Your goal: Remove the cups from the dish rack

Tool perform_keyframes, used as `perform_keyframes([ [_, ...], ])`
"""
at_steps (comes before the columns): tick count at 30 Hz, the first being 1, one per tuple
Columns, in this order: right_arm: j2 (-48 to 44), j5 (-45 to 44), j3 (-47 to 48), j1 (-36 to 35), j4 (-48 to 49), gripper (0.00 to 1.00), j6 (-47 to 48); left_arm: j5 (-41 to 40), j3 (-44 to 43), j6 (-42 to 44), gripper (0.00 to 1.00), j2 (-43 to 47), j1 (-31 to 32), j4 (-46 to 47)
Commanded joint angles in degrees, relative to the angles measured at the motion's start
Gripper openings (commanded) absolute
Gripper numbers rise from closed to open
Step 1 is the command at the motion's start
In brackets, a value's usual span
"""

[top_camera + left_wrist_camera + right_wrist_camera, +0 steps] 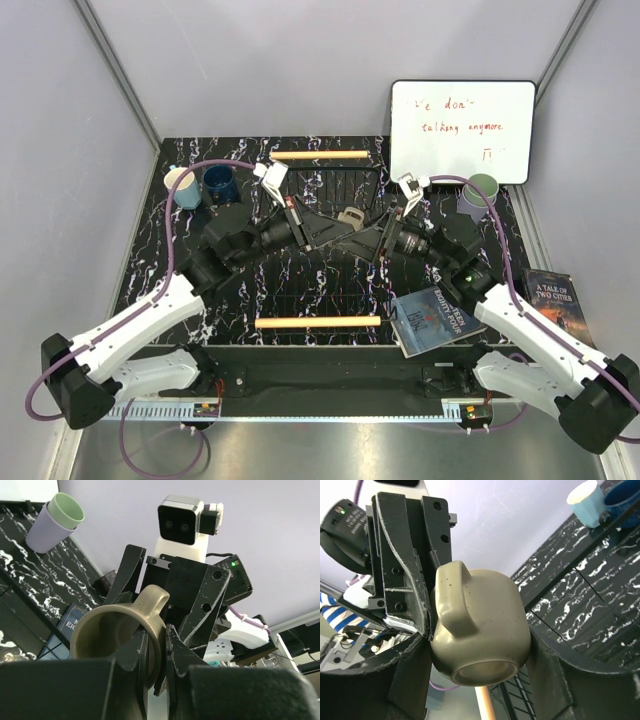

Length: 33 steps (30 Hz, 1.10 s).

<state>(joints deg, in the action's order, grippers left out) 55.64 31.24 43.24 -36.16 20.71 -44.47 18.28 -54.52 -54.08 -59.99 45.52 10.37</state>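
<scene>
The beige mug (pixel 351 216) (pixel 105 630) (pixel 485 605) hangs above the middle of the black wire dish rack (pixel 330 285), held between both arms. My left gripper (pixel 337 226) (pixel 160 640) is shut on its rim beside the handle, one finger inside the mug. My right gripper (pixel 366 238) (pixel 480 665) clasps the mug's body, with a finger pressed on each side. On the table left of the rack stand a light blue mug (pixel 183 187) (pixel 587 502) and a navy mug (pixel 220 184) (pixel 622 497). At the right, a pale green tumbler (pixel 67 509) sits nested in a lavender tumbler (pixel 480 193) (pixel 45 530).
A whiteboard (pixel 462 130) leans at the back right. One book (pixel 432 320) lies at the rack's near right corner and another book (pixel 552 300) lies farther right. The rack's wooden handles (pixel 320 155) (pixel 318 322) mark its far and near ends.
</scene>
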Motion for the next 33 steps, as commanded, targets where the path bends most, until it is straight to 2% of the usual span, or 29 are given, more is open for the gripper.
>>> perform_keyframes([
  [1,-2.5,-0.7,0.8,0.1,-6.1,0.72,4.5,-9.4,-2.1,5.8,0.0,0.1,-1.7,-0.7],
  [3,-2.6,-0.3,0.9,0.1,-6.9,0.74,5.2,-9.5,-1.8,5.8,0.0,0.7,-1.7,0.5],
  [9,-4.0,-1.4,1.1,0.1,-11.5,0.89,7.6,-10.8,-2.3,6.8,0.0,1.5,-1.7,0.4],
  [12,-6.1,-5.2,1.1,0.1,-15.0,0.93,9.1,-12.3,-2.8,8.2,0.0,1.7,-1.7,-1.6],
  [17,-8.8,-18.8,3.2,0.1,-24.6,0.96,12.3,-15.6,-5.4,12.0,0.0,0.7,-1.8,-8.6],
  [21,-10.3,-32.1,5.3,0.2,-34.4,0.96,13.8,-23.0,-11.8,20.7,0.0,-1.1,-1.9,-16.5],
  [24,-10.8,-37.1,6.0,0.1,-38.3,0.96,14.5,-29.1,-15.9,26.8,0.0,-3.0,-2.0,-20.8],
  [30,-11.5,-41.4,5.8,0.1,-42.7,0.95,14.1,-42.9,-25.8,35.2,0.0,-10.0,-2.9,-31.8],
  [33,-13.5,-42.3,5.4,0.1,-42.9,0.94,14.0,-47.9,-28.7,36.0,0.0,-13.0,-4.6,-36.0],
])
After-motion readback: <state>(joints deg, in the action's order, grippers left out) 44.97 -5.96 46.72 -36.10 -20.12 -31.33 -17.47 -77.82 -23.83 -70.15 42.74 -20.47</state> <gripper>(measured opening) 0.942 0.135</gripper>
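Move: The small beige cup is held between both hands high over the dish rack: the left hand has its rim, and the right hand's fingers straddle its body, its middle within about 2 cm of that hand's point. From the left hand, the dark blue cup in the far-left corner is roughly 23 cm ahead, 25 cm left and 30 cm below; the light blue mug is 8 cm left of that cup. The far wooden bar lies about 32 cm straight ahead of the left hand. The right fingers spread from around the beige cup and let go, the hand sinking a little before it backs off to the right and down, about 11 cm right and 8 cm lower, yawing clockwise. The left hand keeps its pinch on the rim, dips some 3 cm, then carries the cup forward and left, about 12 cm forward, over the rack towards the blue cup and light blue mug, swinging its fingers some 35 degrees counter-clockwise and rolling its left side up. ##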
